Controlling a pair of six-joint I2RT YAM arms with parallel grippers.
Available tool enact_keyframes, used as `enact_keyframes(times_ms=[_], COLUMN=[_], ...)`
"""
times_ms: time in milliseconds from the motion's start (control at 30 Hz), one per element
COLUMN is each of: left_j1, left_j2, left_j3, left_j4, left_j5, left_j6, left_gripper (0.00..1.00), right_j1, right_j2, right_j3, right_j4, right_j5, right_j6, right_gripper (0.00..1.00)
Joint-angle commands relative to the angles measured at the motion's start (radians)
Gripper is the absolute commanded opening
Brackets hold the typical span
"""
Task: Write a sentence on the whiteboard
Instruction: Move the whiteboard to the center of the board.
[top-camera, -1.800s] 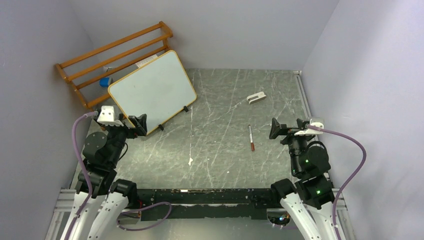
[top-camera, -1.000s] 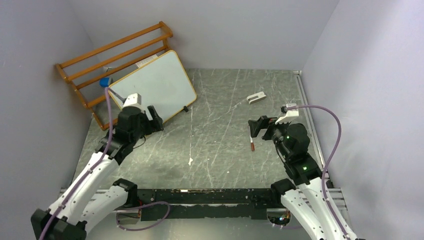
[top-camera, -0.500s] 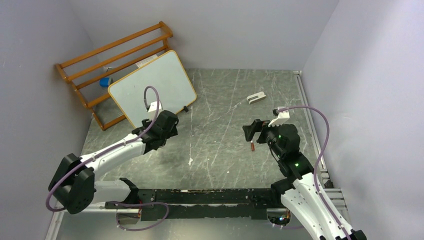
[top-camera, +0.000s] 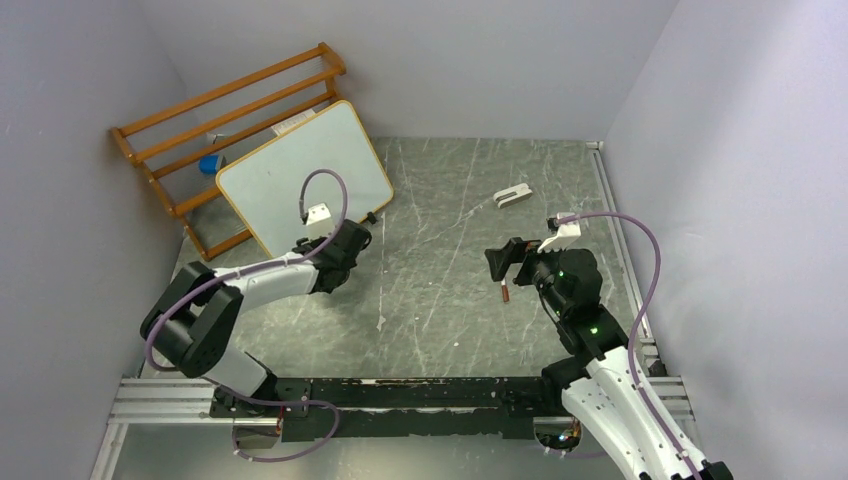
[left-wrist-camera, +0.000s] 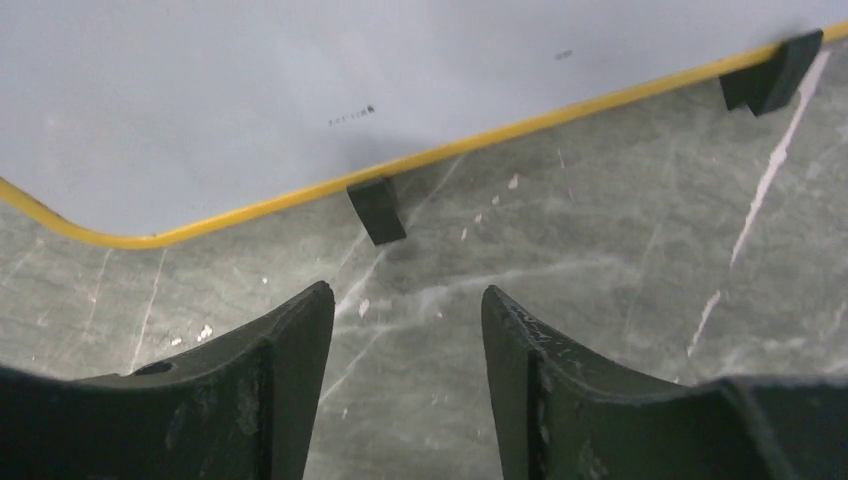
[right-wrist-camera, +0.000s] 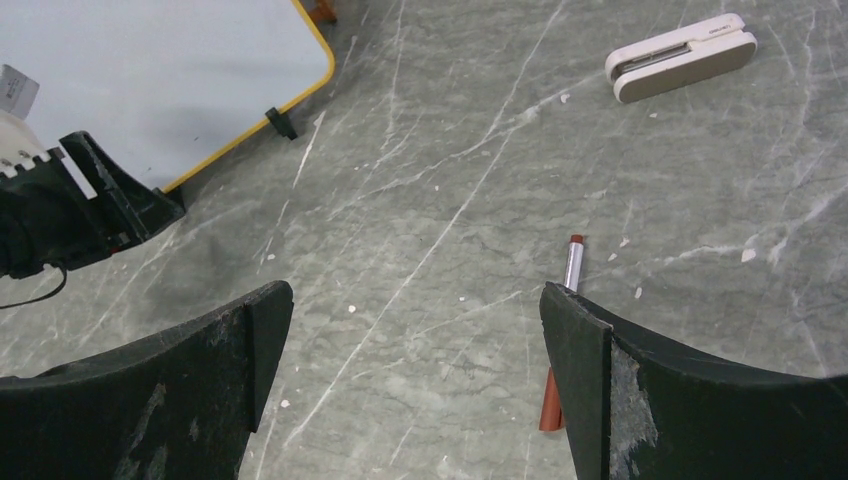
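The whiteboard (top-camera: 300, 175) leans against the wooden rack at the back left, its face blank apart from tiny specks; no sentence shows on it. In the left wrist view its yellow-edged lower rim (left-wrist-camera: 300, 195) and a black foot (left-wrist-camera: 377, 210) lie just ahead of my left gripper (left-wrist-camera: 405, 300), which is open and empty. The left gripper (top-camera: 352, 240) sits low at the board's near edge. My right gripper (top-camera: 500, 262) is open and empty, above a marker (right-wrist-camera: 565, 300) with a red-brown cap lying on the table; its right finger hides part of the marker.
An orange-brown slatted rack (top-camera: 230, 120) stands behind the board, with a blue object (top-camera: 208, 163) on it. A white stapler (top-camera: 512, 196) lies at the back right, also in the right wrist view (right-wrist-camera: 680, 58). Grey walls close in on three sides.
My left arm has stretched forward and right along the board's lower edge. My right arm swung left over the marker, then held still for the last half second.
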Motion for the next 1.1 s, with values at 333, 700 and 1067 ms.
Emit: enact_keyframes(times_ms=[333, 700, 1067], left_j1=[0.112, 0.135, 0.107], left_j2=[0.102, 0.136, 0.13], left_j3=[0.044, 0.025, -0.017], left_j4=[0.167, 0.193, 0.198], left_j5=[0.03, 0.064, 0.16], left_j6=[0.031, 0.058, 0.083], left_gripper=[0.49, 0.28, 0.05], right_j1=[0.008, 0.007, 0.008], right_j2=[-0.006, -0.006, -0.01], right_j3=[-0.012, -0.021, -0.025], right_j4=[0.017, 0.029, 0.044], right_j5=[-0.01, -0.033, -0.046], right_j6=[0.012, 0.009, 0.004], right_gripper=[1.0, 1.0, 1.0])
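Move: The left hand's target, the near black clip on the whiteboard's lower edge, lies about 4 cm ahead, 2 cm left and 3 cm below. The far clip is some 13 cm ahead and 8 cm right, at the same depth; the whiteboard's middle is roughly 16 cm ahead, 6 cm left and 3 cm higher. From the right hand the near clip lies about 10 cm ahead, 35 cm left and 18 cm down. Left hand eases about 4 cm forward-left, sinking some 2.5 cm, and closes its fingers on the near clip. ##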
